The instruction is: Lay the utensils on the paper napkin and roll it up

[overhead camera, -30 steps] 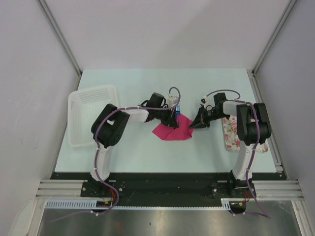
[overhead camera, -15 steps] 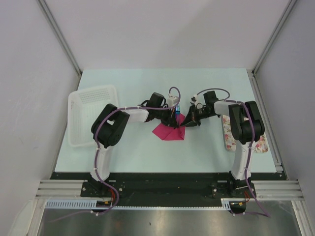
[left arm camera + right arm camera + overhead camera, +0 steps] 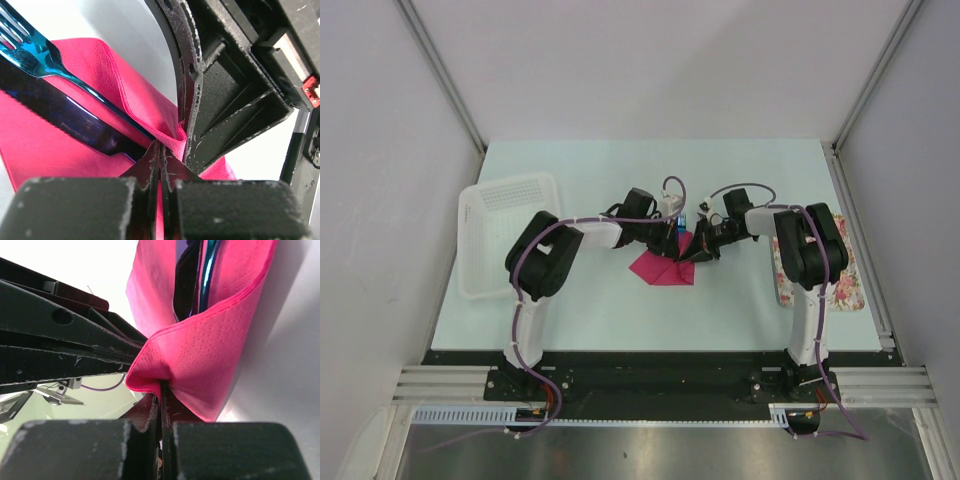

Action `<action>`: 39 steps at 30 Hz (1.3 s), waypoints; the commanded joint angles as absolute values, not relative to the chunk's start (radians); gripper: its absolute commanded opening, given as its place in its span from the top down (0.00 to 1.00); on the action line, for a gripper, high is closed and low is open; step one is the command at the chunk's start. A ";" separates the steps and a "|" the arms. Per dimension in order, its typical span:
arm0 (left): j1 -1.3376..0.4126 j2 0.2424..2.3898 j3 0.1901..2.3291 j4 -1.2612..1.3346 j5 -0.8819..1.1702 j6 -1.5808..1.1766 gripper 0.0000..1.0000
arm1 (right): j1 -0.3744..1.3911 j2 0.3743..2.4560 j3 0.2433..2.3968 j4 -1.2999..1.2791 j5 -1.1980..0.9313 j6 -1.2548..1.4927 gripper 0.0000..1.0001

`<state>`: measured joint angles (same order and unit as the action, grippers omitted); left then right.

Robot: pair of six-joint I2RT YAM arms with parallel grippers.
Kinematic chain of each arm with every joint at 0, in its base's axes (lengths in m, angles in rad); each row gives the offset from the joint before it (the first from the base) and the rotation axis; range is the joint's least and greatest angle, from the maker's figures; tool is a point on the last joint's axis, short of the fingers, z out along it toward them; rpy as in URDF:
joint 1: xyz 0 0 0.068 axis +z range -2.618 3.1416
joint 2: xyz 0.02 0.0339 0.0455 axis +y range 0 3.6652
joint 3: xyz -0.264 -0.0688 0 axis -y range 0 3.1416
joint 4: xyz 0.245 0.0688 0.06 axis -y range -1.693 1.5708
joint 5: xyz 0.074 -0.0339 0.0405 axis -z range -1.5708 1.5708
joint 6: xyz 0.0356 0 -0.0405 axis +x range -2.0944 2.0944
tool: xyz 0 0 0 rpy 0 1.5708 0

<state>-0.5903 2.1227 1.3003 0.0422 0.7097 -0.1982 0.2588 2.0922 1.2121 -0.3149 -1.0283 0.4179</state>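
The pink paper napkin (image 3: 663, 268) lies mid-table, its right side lifted and folded over. In the left wrist view a dark blue fork (image 3: 30, 50) and knife (image 3: 65, 117) lie on the napkin (image 3: 125, 85). My left gripper (image 3: 161, 150) is shut over the middle of the napkin, at the utensils. My right gripper (image 3: 162, 387) (image 3: 694, 250) is shut on the napkin's (image 3: 200, 350) folded edge, right beside the left gripper. The utensils (image 3: 200, 280) show inside the fold in the right wrist view.
A white mesh basket (image 3: 485, 270) stands at the left edge of the table. A floral tray (image 3: 850, 282) lies at the right edge, partly under my right arm. Grey walls close in on both sides.
My right gripper has moved left with the napkin's right side, folding it over the utensils until it sits against the left gripper. The left arm has stayed put.
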 commanded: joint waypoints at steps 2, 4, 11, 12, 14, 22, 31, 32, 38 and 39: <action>-0.580 2.056 1.335 0.075 0.730 -0.221 0.91 | 0.262 2.112 1.241 -0.296 -1.014 0.416 1.00; -0.578 2.036 1.335 0.063 0.736 -0.219 0.87 | 0.264 2.117 1.243 -0.295 -1.012 0.417 1.00; -0.560 1.976 1.281 0.031 0.749 -0.206 0.62 | 0.264 2.121 1.255 -0.298 -1.005 0.414 1.00; -0.554 1.970 1.267 0.015 0.752 -0.199 0.61 | 0.264 2.123 1.256 -0.301 -1.000 0.413 1.00; -0.551 1.948 1.255 -0.023 0.752 -0.170 0.59 | 0.261 2.125 1.259 -0.304 -0.997 0.407 1.00; -0.548 1.921 1.200 -0.103 0.756 -0.083 0.56 | 0.261 2.122 1.259 -0.308 -0.992 0.402 1.00; -0.551 1.971 1.212 -0.133 0.770 -0.052 0.60 | 0.265 2.109 1.261 -0.304 -0.992 0.411 1.00; -0.552 1.974 1.212 -0.133 0.775 -0.051 0.61 | 0.265 2.108 1.259 -0.305 -0.991 0.413 1.00; -0.566 2.000 1.233 -0.147 0.755 -0.032 0.61 | 0.273 2.089 1.255 -0.302 -0.989 0.416 1.00; -0.568 2.005 1.238 -0.153 0.749 -0.031 0.62 | 0.273 2.089 1.255 -0.301 -0.989 0.419 1.00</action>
<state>-0.5564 1.9842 1.2041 -0.1402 0.7399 -0.0677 0.2626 2.1185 1.2308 -0.3157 -0.9966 0.4152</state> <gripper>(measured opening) 0.392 0.011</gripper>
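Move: The fold running down the napkin's near-left layer, where the left hand goes next, lies about 4 cm back and 2 cm to the left of its shut tips, about 1 cm lower. The knife's middle is some 3 cm ahead of those tips, straight in line, with the fork's about 1 cm farther right, both about 1 cm below. The right hand already has the napkin flap at its tips; the knife lies 4 cm ahead and 1 cm left of it, slightly lower. Rising nearly 4 cm off the napkin while its fingers spread to almost half open, the left hand then swings left and back past the knife's handle end and sinks again over the near-left fold, ending about 5 cm from where it began, fingers still apart. The right hand keeps the flap pinched and eases it down about 1 cm, then holds. ##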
